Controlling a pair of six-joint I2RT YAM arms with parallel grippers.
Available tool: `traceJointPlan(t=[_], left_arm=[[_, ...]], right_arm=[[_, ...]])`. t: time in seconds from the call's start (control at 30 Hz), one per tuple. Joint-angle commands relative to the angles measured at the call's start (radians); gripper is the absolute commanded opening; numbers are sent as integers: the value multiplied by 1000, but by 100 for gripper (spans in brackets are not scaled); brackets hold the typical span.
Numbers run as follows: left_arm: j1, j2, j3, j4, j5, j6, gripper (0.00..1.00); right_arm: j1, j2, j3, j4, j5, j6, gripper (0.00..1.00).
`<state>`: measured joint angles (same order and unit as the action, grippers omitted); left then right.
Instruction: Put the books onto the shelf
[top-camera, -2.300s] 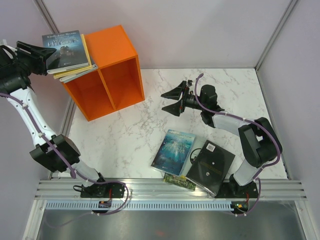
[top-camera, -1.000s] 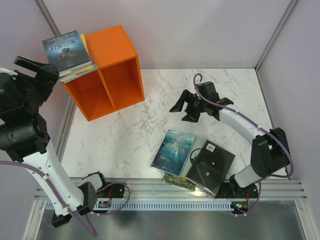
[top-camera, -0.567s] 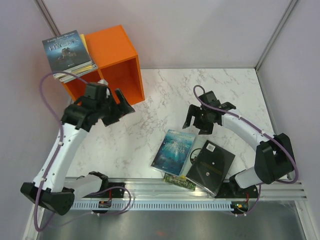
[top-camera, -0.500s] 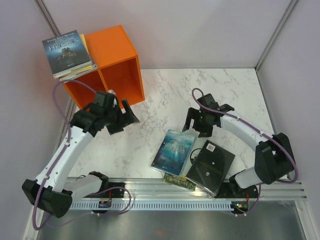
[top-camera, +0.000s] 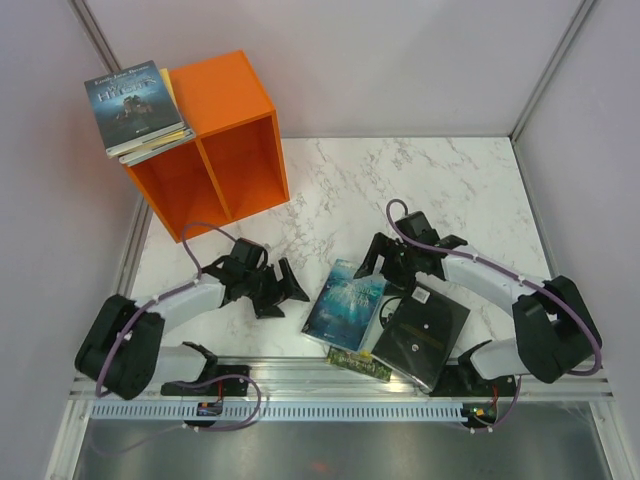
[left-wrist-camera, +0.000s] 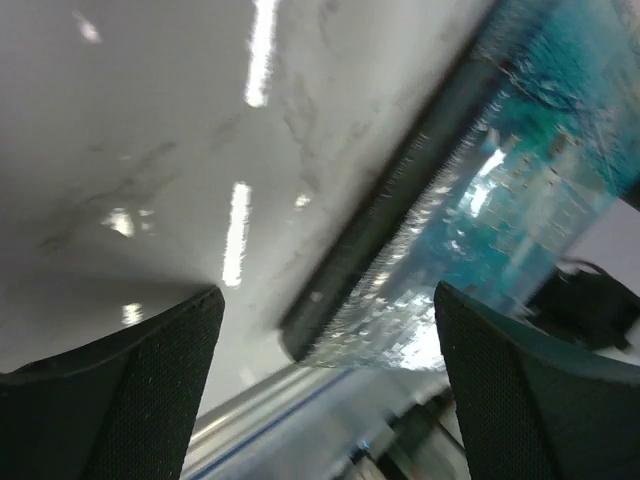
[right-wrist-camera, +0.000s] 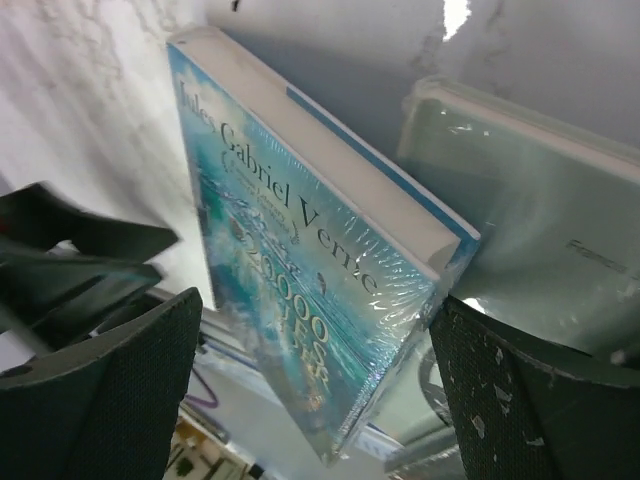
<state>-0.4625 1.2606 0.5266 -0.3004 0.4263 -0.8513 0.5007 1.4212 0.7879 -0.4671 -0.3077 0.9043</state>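
Observation:
The orange shelf (top-camera: 215, 150) stands at the back left with a stack of books (top-camera: 135, 105) lying on its top. A teal book (top-camera: 347, 300) lies flat on the marble, beside a black book (top-camera: 422, 335) with a barcode sticker. A green-gold book (top-camera: 360, 363) pokes out under them. My left gripper (top-camera: 285, 297) is open, low over the table just left of the teal book (left-wrist-camera: 520, 170). My right gripper (top-camera: 385, 262) is open at the teal book's (right-wrist-camera: 300, 270) far end, a finger on each side, nothing gripped.
A pale grey-green book (right-wrist-camera: 540, 230) shows as a shiny wrapped cover right of the teal one in the right wrist view. The metal rail (top-camera: 340, 380) runs along the table's near edge. Grey walls (top-camera: 590, 150) close in the table's sides and back.
My left arm has swung down from beside the shelf to the table, next to the teal book. My right gripper has moved nearer and lower over that book's far end.

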Motion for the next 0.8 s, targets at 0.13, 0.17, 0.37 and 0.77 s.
traceJointPlan(t=[0.13, 0.17, 0.37, 0.77], left_arm=[[-8, 298, -145, 584, 189, -123, 92], [-8, 322, -151, 619, 209, -141, 92], [-8, 434, -226, 937, 302, -287, 91], [-5, 295, -191, 882, 322, -305, 91]], right_arm=[[21, 145, -240, 387, -120, 149, 96], [22, 154, -257, 404, -123, 154, 94], [24, 209, -357, 674, -212, 247, 88], [82, 134, -234, 612, -186, 190, 10]])
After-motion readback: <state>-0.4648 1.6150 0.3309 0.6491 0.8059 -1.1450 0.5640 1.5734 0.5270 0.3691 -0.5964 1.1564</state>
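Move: The blue Jules Verne book lies flat between the open hands, its middle about 12 cm to the left hand's right, 1 cm back and 1 cm below. From the right hand that middle is roughly 8 cm left, 5 cm back and 2 cm lower; the black book lies some 10 cm right and 11 cm back, the small green book about 5 cm left and 18 cm back, both 3 cm or so below. The two open hands come together low over the table from either side of the blue Verne book, the left going about 6 cm to the right until its still-open fingers straddle the spine, the right some 7 cm to the left at the page edge. Both roll nearly 30 degrees as they go, laying their fingers flatter towards each other, and once almost there the right closes to pinch the book across its thickness while the left stays wide open and stops. ##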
